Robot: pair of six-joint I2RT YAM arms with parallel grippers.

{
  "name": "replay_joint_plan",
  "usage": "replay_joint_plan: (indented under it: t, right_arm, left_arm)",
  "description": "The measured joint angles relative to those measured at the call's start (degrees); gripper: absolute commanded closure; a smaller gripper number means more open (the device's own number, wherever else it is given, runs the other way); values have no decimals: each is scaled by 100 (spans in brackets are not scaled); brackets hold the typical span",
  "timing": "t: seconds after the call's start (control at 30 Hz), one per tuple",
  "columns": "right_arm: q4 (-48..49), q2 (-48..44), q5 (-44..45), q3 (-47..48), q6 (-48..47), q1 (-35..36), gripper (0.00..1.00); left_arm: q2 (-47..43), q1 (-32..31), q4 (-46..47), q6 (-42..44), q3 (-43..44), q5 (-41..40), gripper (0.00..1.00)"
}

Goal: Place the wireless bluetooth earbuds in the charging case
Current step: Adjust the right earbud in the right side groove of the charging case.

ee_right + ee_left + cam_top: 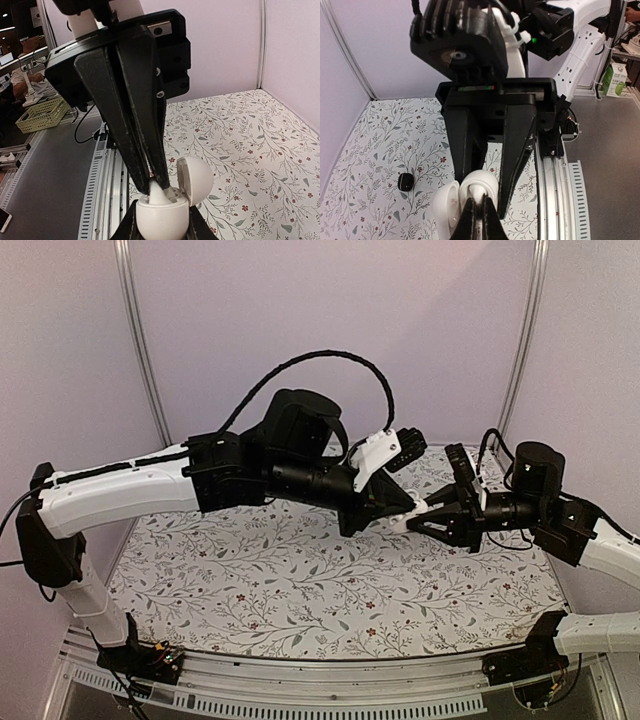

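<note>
My right gripper [161, 226] is shut on the lower half of a white egg-shaped charging case [161, 220], held above the table. The case's lid [196, 181] is swung open to the back. My left gripper [159, 184] comes down from above, shut on a white earbud [162, 194] whose lower end sits inside the case's mouth. In the left wrist view the same earbud [477, 192] shows between my left fingertips [470, 210], inside the case [481, 179]. In the top view both grippers meet at mid right [408, 518]. A small dark roundish piece [406, 181] lies on the cloth.
A floral cloth [300, 570] covers the table. A metal rail [555, 195] runs along its near edge, and pale walls close in the back and sides. The right arm's fingers [517, 145] fill the middle of the left wrist view.
</note>
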Motion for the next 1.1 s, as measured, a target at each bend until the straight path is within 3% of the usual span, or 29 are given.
replay_joint_plan:
  t: [0.13, 0.63, 0.9, 1.1]
  right_arm:
    - [22, -4, -17, 0, 0, 0, 100]
    - [271, -17, -9, 0, 2, 4, 100]
    - [470, -15, -11, 0, 68, 7, 100]
    - [483, 2, -31, 0, 87, 11, 100]
  left_arm:
    - [4, -2, -50, 2, 48, 31, 99]
    - [-11, -20, -407, 243, 273, -321, 79]
    - [-339, -17, -704, 400, 271, -382, 55]
    - [-1137, 166, -551, 387, -249, -240, 39]
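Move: The open white charging case, with the right earbud in its groove, sits right at the left hand's shut fingertips, its middle about 2 cm below and 1 cm back. The right hand already holds this case between its pads, the middle some 1 cm to its left. A small black case lies on the table about 25 cm ahead of the left hand, 8 cm to its right and roughly 30 cm below. The right earbud in the case groove is let go: the left fingers, still shut on it during a rise of about half a centimetre, spread to roughly half open, and the left hand then backs off left and up, some 6 cm left and 5 cm higher, clear of the case. The right hand keeps its grip and lifts the case slightly, tilting it a few degrees. ##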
